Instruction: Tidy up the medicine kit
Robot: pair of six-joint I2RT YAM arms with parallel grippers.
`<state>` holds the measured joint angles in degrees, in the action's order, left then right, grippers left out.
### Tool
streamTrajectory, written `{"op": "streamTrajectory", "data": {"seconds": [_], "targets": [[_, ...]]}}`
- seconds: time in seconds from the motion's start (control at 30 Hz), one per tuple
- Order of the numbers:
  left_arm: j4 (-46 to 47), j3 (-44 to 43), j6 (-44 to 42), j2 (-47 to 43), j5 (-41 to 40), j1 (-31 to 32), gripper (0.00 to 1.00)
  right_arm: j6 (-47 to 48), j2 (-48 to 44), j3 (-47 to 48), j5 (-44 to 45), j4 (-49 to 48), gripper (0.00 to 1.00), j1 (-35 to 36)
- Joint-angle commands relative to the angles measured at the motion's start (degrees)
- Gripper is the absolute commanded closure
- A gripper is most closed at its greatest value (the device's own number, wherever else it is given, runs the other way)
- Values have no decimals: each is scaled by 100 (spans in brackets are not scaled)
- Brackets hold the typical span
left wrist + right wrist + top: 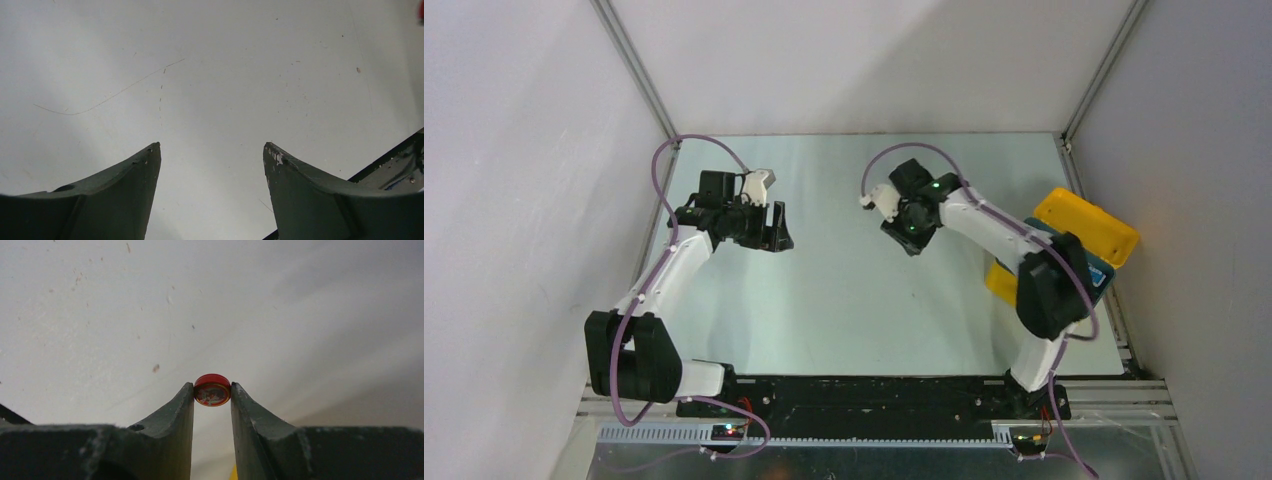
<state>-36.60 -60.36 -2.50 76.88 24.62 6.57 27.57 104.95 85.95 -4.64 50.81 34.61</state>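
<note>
The medicine kit [1092,226] is a bright-yellow case at the table's right edge, its lid raised and dark teal inside; my right arm's elbow hides part of it. A small round red tin [212,390] with a printed face sits pinched between the tips of my right gripper [212,386], which hangs over the bare table top. From above, that right gripper [910,236] is near the table's middle, left of the kit. My left gripper [212,145] is open over bare table with nothing between its fingers; from above, the left gripper [774,236] is left of centre.
White walls close the table [844,300] in at the back and both sides. A dark rail [864,392] with both arm bases runs along the near edge. A dark edge [395,157] shows at the lower right of the left wrist view.
</note>
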Motion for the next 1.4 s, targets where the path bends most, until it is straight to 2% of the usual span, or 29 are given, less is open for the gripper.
{"op": "streamTrajectory", "data": {"seconds": [0.0,0.07,0.47,0.63,0.87,0.93,1.03,1.17,1.27,1.37], "targets": [[62,-225,30,-154,137,-31,20,-24,-1091,-372,353,273,73,-282],[59,-215,37,-175,143,-25,20,-15,-1492,-576,448,292,73,-523],[49,-386,180,55,358,-30,21,140,-3623,-1277,-55,1117,72,-3278],[44,-398,207,81,470,-24,21,379,-4037,-1661,-97,1381,72,-4619],[39,-425,206,95,555,-26,21,595,-4190,-2275,-267,1480,72,-5677],[45,-455,206,143,578,-21,21,587,-4192,-2323,-306,1458,68,-5878],[43,-494,206,204,603,-12,21,520,-4286,-2334,-272,1306,55,-5977],[46,-569,207,286,610,83,21,363,-4512,-2318,-219,1047,43,-6196],[37,-840,285,500,627,214,21,61,-4553,-2324,-473,859,37,-6771],[-24,-1163,415,774,731,467,21,-337,-4478,-2320,-1338,732,35,-7550]]}}
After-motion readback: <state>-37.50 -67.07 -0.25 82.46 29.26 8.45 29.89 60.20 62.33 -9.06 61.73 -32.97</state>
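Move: The compartment of the green tray in the yellow box, where the held red tin is going, lies about 30 cm to the right of the right hand, some 12 cm back and around 4 cm higher. The flat blue-white packet is about 6 cm right and 3 cm farther out from that compartment; the open yellow lid is roughly 13 cm beyond it and 6 cm right. From the left hand the compartment is some 51 cm right and 10 cm back, near level. The right fingers let go of the red tin over the tray compartment. They first carry it about 30 cm right and 12 cm back, rising about 11 cm and then sinking 5, while the hand turns clockwise. Once opening, the hand eases a few centimetres farther right and slightly up, some 60 degrees round in all. The empty left hand drifts 3 cm right, slightly forward and up. ##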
